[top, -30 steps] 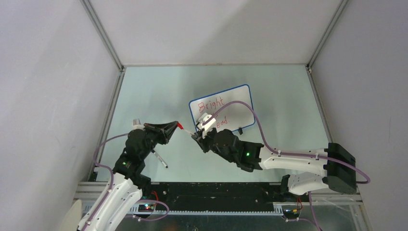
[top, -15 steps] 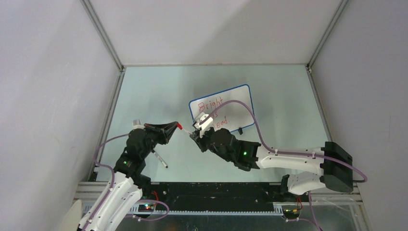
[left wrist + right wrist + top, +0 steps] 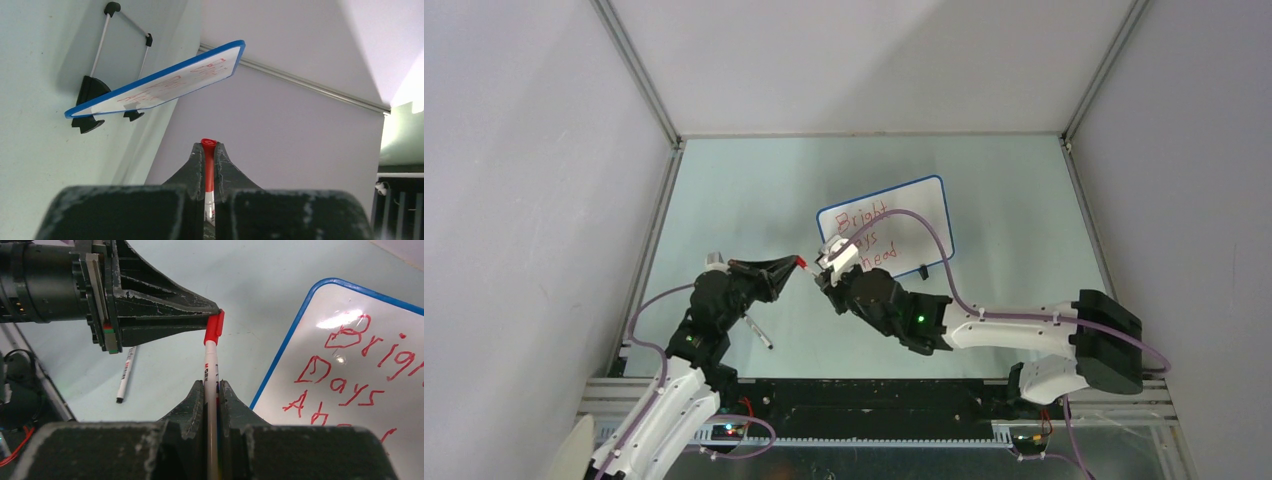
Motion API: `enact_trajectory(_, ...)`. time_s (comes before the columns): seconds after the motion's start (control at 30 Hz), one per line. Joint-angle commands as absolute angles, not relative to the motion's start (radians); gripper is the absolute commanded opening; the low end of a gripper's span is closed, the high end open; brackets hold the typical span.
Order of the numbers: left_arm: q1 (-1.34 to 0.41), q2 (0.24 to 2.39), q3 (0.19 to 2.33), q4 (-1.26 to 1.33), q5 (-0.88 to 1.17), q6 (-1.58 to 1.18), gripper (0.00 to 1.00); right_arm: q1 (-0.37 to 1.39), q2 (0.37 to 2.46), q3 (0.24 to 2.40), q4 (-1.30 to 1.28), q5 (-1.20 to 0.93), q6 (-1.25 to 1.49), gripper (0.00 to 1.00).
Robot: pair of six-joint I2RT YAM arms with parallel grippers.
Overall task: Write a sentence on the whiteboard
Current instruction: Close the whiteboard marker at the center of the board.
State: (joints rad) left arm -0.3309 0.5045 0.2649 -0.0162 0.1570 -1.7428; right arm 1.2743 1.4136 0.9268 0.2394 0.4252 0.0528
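Note:
The whiteboard [image 3: 921, 203] stands tilted on black clip feet [image 3: 91, 91] at mid table, also seen in the left wrist view [image 3: 200, 75] and the right wrist view [image 3: 310, 350]. The sentence [image 3: 870, 236] on it is red handwriting, "Bright Days Ahead" [image 3: 350, 375], partly cut off. A white marker [image 3: 210, 367] is held level in the air between both arms. My right gripper [image 3: 212, 387] is shut on its barrel. My left gripper [image 3: 208, 149] is shut on the red cap [image 3: 214, 326] at the marker's end [image 3: 801, 262]. The right gripper [image 3: 826, 280] hangs just left of the board.
A second marker [image 3: 757, 330] with a black cap lies on the table under the left arm, also visible in the right wrist view [image 3: 125, 372]. Grey walls with metal rails [image 3: 649, 95] enclose the table on three sides.
The right arm has shifted a little left toward the left gripper, shortening the stretch of marker between them. The left arm has barely moved. Both grips stayed shut.

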Motion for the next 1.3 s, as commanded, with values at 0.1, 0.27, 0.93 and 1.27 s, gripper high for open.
enact_trajectory(0.1,-0.33,0.488,0.257,0.058,0.197,-1.811,0.0,1.284,1.534,1.008,0.457,0.566,-0.065,0.0)
enact_trajectory(0.27,-0.329,0.473,0.265,0.041,0.195,-1.809,0.0,1.281,1.672,1.106,0.507,0.612,-0.144,0.0)
enact_trajectory(0.93,-0.276,0.456,0.258,-0.183,0.088,-1.672,0.12,1.186,1.818,1.284,0.302,0.373,0.103,0.0)
enact_trajectory(1.27,-0.158,0.586,0.515,-0.674,-0.228,-1.253,0.9,1.181,1.874,1.282,0.2,0.351,0.243,0.14)
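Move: Just ahead of the right hand's grip on the marker, the red cap pinched by the left fingers lies about 5 cm farther out, 5 cm left and 2 cm lower. From the left hand, the marker barrel is some 4 cm back, 4 cm right and 2 cm higher. The whiteboard's middle lies roughly 19 cm ahead, 14 cm right and 13 cm below the right hand; the black marker, 8 cm back, 11 cm left and 18 cm below the left hand. Driving the marker left and forward some 9 cm into the cap, the right hand pushes the left along about 6 cm, which yields counter-clockwise by nearly 20 degrees, the gap between them narrowing. Then the left fingers open wide, releasing the cap, as that hand sinks about 5 cm, rolls and draws back leftward; the right, still gripping the barrel, also sinks about 5 cm. ##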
